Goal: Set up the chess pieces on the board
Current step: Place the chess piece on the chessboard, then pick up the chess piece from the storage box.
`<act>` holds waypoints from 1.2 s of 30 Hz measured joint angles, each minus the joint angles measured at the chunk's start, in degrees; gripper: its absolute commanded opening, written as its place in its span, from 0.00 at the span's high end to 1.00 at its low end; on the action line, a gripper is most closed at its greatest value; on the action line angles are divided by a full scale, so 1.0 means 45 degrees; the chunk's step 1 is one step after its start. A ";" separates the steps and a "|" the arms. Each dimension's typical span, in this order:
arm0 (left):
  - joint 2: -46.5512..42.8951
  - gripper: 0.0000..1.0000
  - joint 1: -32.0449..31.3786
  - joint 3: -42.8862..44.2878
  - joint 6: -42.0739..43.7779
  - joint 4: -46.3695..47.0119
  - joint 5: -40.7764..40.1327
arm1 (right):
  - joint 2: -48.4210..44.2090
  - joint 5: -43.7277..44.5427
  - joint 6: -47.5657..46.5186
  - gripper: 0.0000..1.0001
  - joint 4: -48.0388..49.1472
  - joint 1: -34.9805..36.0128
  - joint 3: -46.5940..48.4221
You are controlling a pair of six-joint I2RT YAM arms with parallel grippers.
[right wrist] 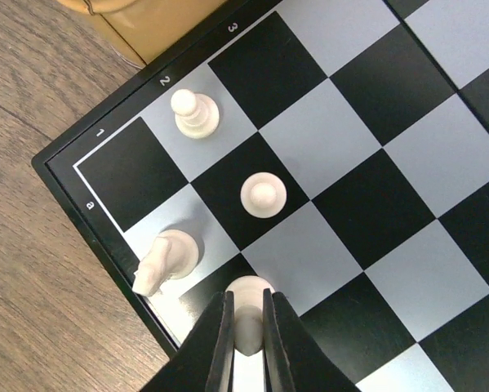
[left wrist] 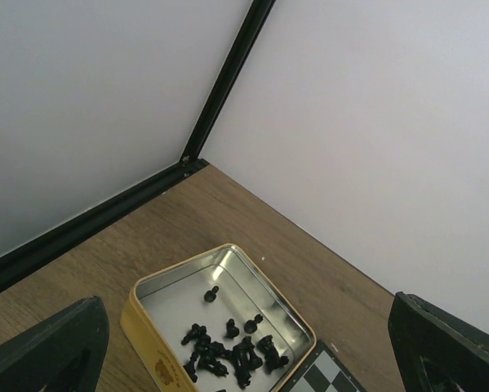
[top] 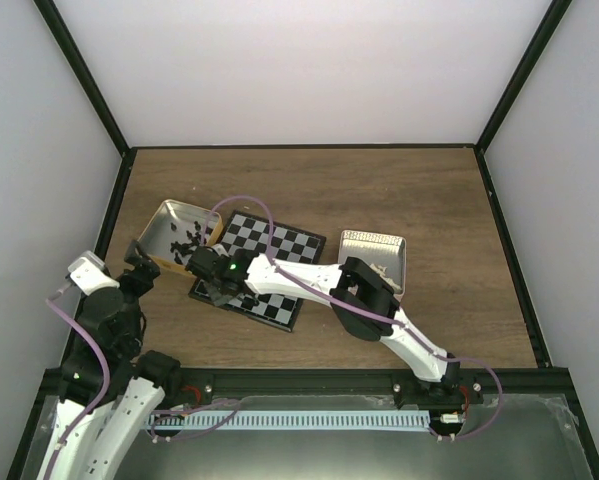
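Note:
My right gripper (right wrist: pixel 246 304) is shut on a cream-white chess piece (right wrist: pixel 250 287), whose round base is over a dark square in the board's (right wrist: pixel 391 122) edge row. Next to it stands a white knight (right wrist: pixel 164 260), with two white pawns (right wrist: pixel 263 196) (right wrist: pixel 195 113) one row further in. From above, the right gripper (top: pixel 207 275) is at the board's (top: pixel 284 240) near-left corner. My left gripper (left wrist: pixel 244 355) is open and hangs beside a yellow-sided tin (left wrist: pixel 171 282) that holds several black pieces (left wrist: pixel 228 347).
A second metal tin (top: pixel 374 255) lies right of the board, beside the right arm's elbow. The tin of black pieces (top: pixel 169 225) touches the board's left edge. Dark frame rails and white walls bound the wooden table (top: pixel 309 180).

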 measured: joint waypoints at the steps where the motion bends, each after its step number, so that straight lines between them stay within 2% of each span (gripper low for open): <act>1: 0.0005 0.05 0.0000 0.0000 0.0005 0.0000 0.0005 | 0.0000 -0.0034 -0.0010 0.94 0.0000 0.0000 0.0000; 9: 0.0024 0.05 0.0000 0.0000 0.0010 0.0005 0.0010 | -0.0010 -0.0296 0.0005 0.88 0.0068 0.0000 -0.0024; 15: 0.0024 0.05 0.0000 0.0000 0.0010 0.0005 0.0019 | -0.0049 -0.0423 0.0277 0.68 0.0049 0.0000 -0.0083; 24: 0.0024 0.05 0.0000 0.0000 0.0019 0.0015 0.0087 | -0.0573 -0.0136 0.0719 0.64 -0.0189 -0.0010 -0.0170; 29: 0.0024 0.05 0.0000 -0.0015 0.0102 0.0087 0.0296 | -0.2778 -0.0219 0.1083 0.58 0.0471 -0.0257 -0.1481; 36: 0.0233 0.04 0.0000 -0.0277 0.0593 0.0782 0.1481 | -0.7436 -0.0136 0.1909 0.53 0.1904 -0.1957 -0.6120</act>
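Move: My right hand already has the chess piece at its spot on the board, its middle directly below my fingertips, some 2 cm down. The knight stands about 3 cm to the left and 1 cm farther out; one pawn is roughly 3 cm ahead and 1 cm left, the other 5 cm ahead and 4 cm left, all about 2 cm down. From my left hand the chess piece lies about 17 cm right, 4 cm ahead and 23 cm below. I hold my right hand low nearly in place and open the fingers part way, letting go of the chess piece. Then I lift clear, at first almost straight up, and swing right towards the white pieces' tray while still climbing, ending about 12 cm higher and 11 cm to the right, the wrist turning some 15 degrees clockwise. Late on, my left hand starts easing right and a little forward, by 2 to 3 cm. ##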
